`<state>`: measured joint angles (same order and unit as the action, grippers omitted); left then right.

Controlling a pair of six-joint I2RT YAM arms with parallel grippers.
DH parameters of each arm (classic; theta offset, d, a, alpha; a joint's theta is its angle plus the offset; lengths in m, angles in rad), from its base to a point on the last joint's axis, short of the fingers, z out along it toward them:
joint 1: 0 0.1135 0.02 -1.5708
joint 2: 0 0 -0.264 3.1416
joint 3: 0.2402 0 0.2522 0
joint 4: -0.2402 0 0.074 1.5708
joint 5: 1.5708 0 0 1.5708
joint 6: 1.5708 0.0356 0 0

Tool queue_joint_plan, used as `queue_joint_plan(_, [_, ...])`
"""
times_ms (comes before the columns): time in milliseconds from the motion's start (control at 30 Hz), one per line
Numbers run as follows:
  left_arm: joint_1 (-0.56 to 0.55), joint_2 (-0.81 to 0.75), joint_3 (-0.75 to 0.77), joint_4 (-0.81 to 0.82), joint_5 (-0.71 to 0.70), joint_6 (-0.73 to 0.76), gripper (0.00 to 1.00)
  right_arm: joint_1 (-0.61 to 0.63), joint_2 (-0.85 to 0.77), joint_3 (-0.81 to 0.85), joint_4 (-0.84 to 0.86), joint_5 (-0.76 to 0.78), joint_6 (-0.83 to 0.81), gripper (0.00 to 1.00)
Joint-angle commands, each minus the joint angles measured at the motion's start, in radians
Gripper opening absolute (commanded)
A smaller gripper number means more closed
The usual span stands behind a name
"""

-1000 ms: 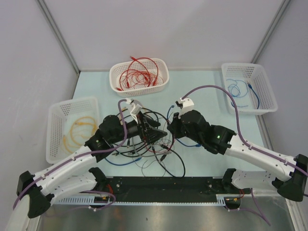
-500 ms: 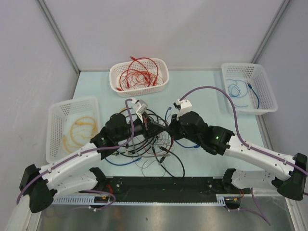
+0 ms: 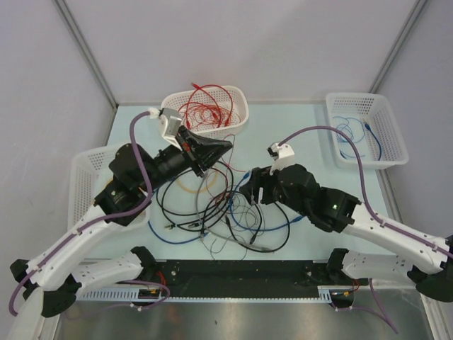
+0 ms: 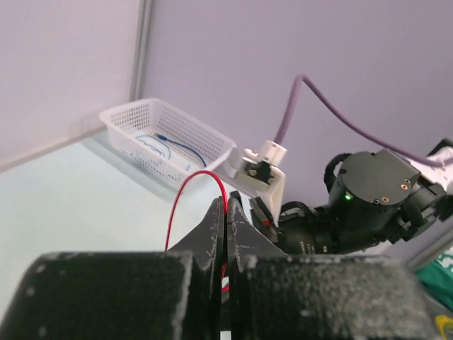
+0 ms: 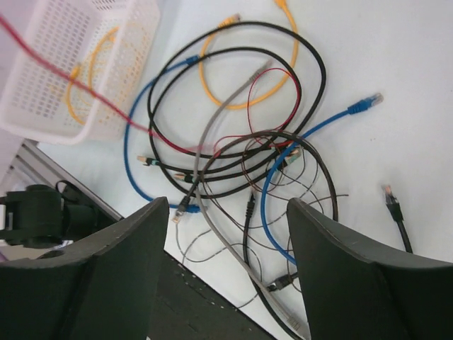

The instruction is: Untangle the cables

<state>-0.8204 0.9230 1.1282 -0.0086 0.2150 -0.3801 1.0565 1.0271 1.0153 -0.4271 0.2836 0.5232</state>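
Observation:
The cables lie in a tangle (image 3: 212, 205) of black, blue, grey, yellow and red wires on the table between the arms. It also shows in the right wrist view (image 5: 241, 149). My left gripper (image 3: 226, 144) is raised above the tangle's back edge, near the red-cable basket. It is shut (image 4: 226, 207) on a thin red cable (image 4: 185, 195). That red cable runs taut from the tangle up to the left (image 5: 85, 85). My right gripper (image 3: 245, 188) hovers over the tangle's right side, open and empty (image 5: 228, 212).
A white basket of red cables (image 3: 238, 120) stands at the back centre. A basket with yellow cables (image 3: 83, 170) is on the left, and one with a blue cable (image 3: 386, 117) at the back right. A black rail (image 3: 241, 278) runs along the near edge.
My left gripper has risen and moved back-left toward the red-cable basket, pulling the red cable taut. The tangle has spread out. My right gripper has shifted slightly to the right.

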Motion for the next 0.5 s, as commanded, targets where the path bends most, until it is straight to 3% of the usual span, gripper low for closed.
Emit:
queue_joint_plan(0, [-0.002,0.04,0.09,-0.128,-0.068,0.063,0.0,0.002,-0.093,0.017,0.054,0.025,0.003,0.73])
queue_joint_plan(167, [-0.002,0.048,0.168,-0.182,-0.111,0.083,0.0,0.0,-0.145,0.017,0.091,0.054,-0.04,0.73])
queue_joint_plan(300, [-0.002,0.071,0.249,-0.214,-0.114,0.084,0.0,0.002,-0.121,0.017,0.165,-0.015,-0.08,0.72])
queue_joint_plan(467, [0.0,0.096,0.321,-0.222,-0.085,0.05,0.0,0.003,-0.036,0.017,0.255,0.019,-0.144,0.72])
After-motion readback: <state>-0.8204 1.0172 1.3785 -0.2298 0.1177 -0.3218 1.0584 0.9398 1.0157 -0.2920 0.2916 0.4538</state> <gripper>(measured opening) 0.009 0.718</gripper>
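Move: The left hand, already pinching the thin red cable, has the basket of red cables about 34 cm ahead, 9 cm to its left and 38 cm below. The tangle's middle is some 4 cm ahead, 3 cm left and 40 cm below it. From the empty, open right hand that tangle sits about 5 cm ahead, 10 cm left and 21 cm below, and the nearer blue plug roughly 14 cm straight ahead and 22 cm below. Keep the thin red cable pinched in the left gripper and draw it on up out of the tangle, about 3 cm higher and 2 cm forward towards the red cables' basket, turning the wrist slightly counter-clockwise. Meanwhile raise the open, empty right gripper about 6 cm, swinging it 2 cm right and back, with its fingers tipping up some 10 degrees. ##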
